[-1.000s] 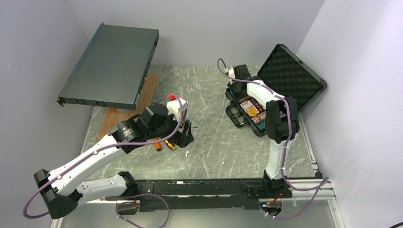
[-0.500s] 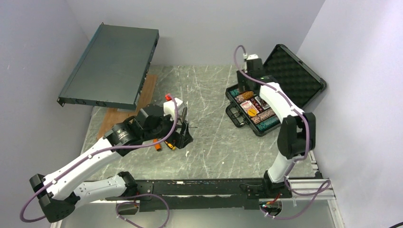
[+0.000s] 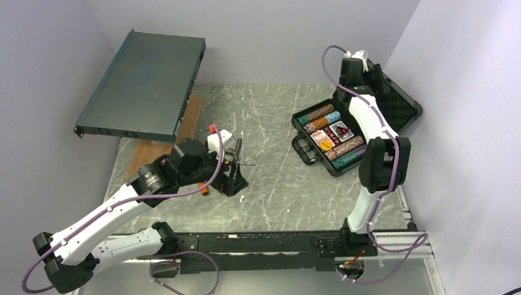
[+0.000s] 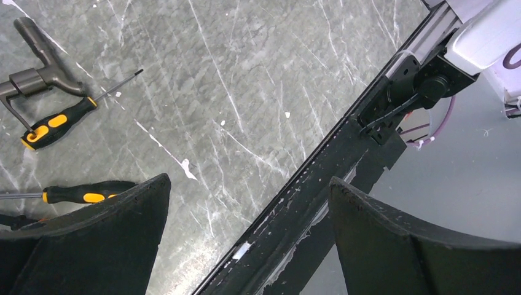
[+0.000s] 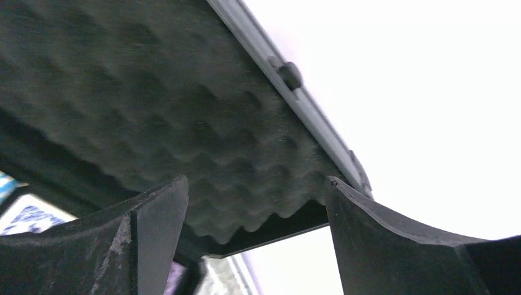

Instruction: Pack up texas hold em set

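The black case of the texas hold em set lies open at the table's right side. Its tray holds rows of striped poker chips and card decks. The foam-lined lid stands tilted back toward the wall. My right gripper is up at the lid's top left edge. In the right wrist view it is open, with the foam lid close in front and the lid's corner between the jaws, touching neither. My left gripper hangs open over the table's left centre; the left wrist view shows it empty.
Two black-and-yellow-handled screwdrivers and a grey metal handle lie by the left gripper. A large dark-grey rack unit leans at the back left on a wooden board. The black rail runs along the near edge.
My right arm rose from the case's tray to the top edge of the lid, and its jaws opened. The left arm drew back a little toward the near left.
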Controlling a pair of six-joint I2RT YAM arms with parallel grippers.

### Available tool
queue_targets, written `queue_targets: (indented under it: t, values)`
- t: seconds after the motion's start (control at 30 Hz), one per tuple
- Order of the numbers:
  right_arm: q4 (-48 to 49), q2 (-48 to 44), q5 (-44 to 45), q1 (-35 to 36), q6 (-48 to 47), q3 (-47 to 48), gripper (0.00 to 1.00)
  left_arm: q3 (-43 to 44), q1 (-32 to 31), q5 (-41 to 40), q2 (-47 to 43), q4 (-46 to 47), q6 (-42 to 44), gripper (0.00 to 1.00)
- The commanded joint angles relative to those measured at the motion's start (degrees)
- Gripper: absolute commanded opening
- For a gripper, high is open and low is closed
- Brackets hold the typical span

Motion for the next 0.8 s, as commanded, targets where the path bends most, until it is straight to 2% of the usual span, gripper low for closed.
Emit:
queue_targets:
  t: [0.0,0.17,0.43,0.67,0.77]
  values:
    - [4.8,0.7,4.7,-5.0,-8.4,4.1,0.82,2.3,0.2,2.6,0.3,-0.4,-0.4,0.99]
    - [3.3,3.4,2.8,-8.0,-9.0,9.2,0.74,3.1,0.1,2.9,1.5,-1.7,-0.4,0.99]
    - [0.6,5.4,-2.2,-10.6,-7.6,11.8,0.65,7.9,0.2,3.7,5.2,-5.4,0.3,1.00]
    - [-2.8,5.7,-5.7,-11.2,-5.8,11.5,0.60,9.0,0.2,4.0,6.7,-5.0,-0.4,0.99]
    - [-1.2,3.2,-6.3,-11.3,-5.2,8.0,0.61,9.5,0.2,4.5,7.4,-4.7,-0.5,0.99]
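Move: The open case's lid rim, where the right hand is heading, lies roughly 10 cm to that hand's right, about 1 cm farther out and 3 cm lower. Down in the case, about 20 cm below the right hand, the blue card deck is 5 cm back and 8 cm left; the orange-and-blue chip row is 2 cm back and 14 cm left. From the left hand the rim is some 33 cm ahead, 56 cm right and 2 cm lower. Towards the raised outer rim of the case lid, the empty right hand sweeps about 9 cm to the right, nearly all in the first half. It arcs up some 3 cm on the way and then sinks most of that again, coming close over the rim while the fingers narrow from wide to a bit over half open. Touch on the rim can't be made out. ##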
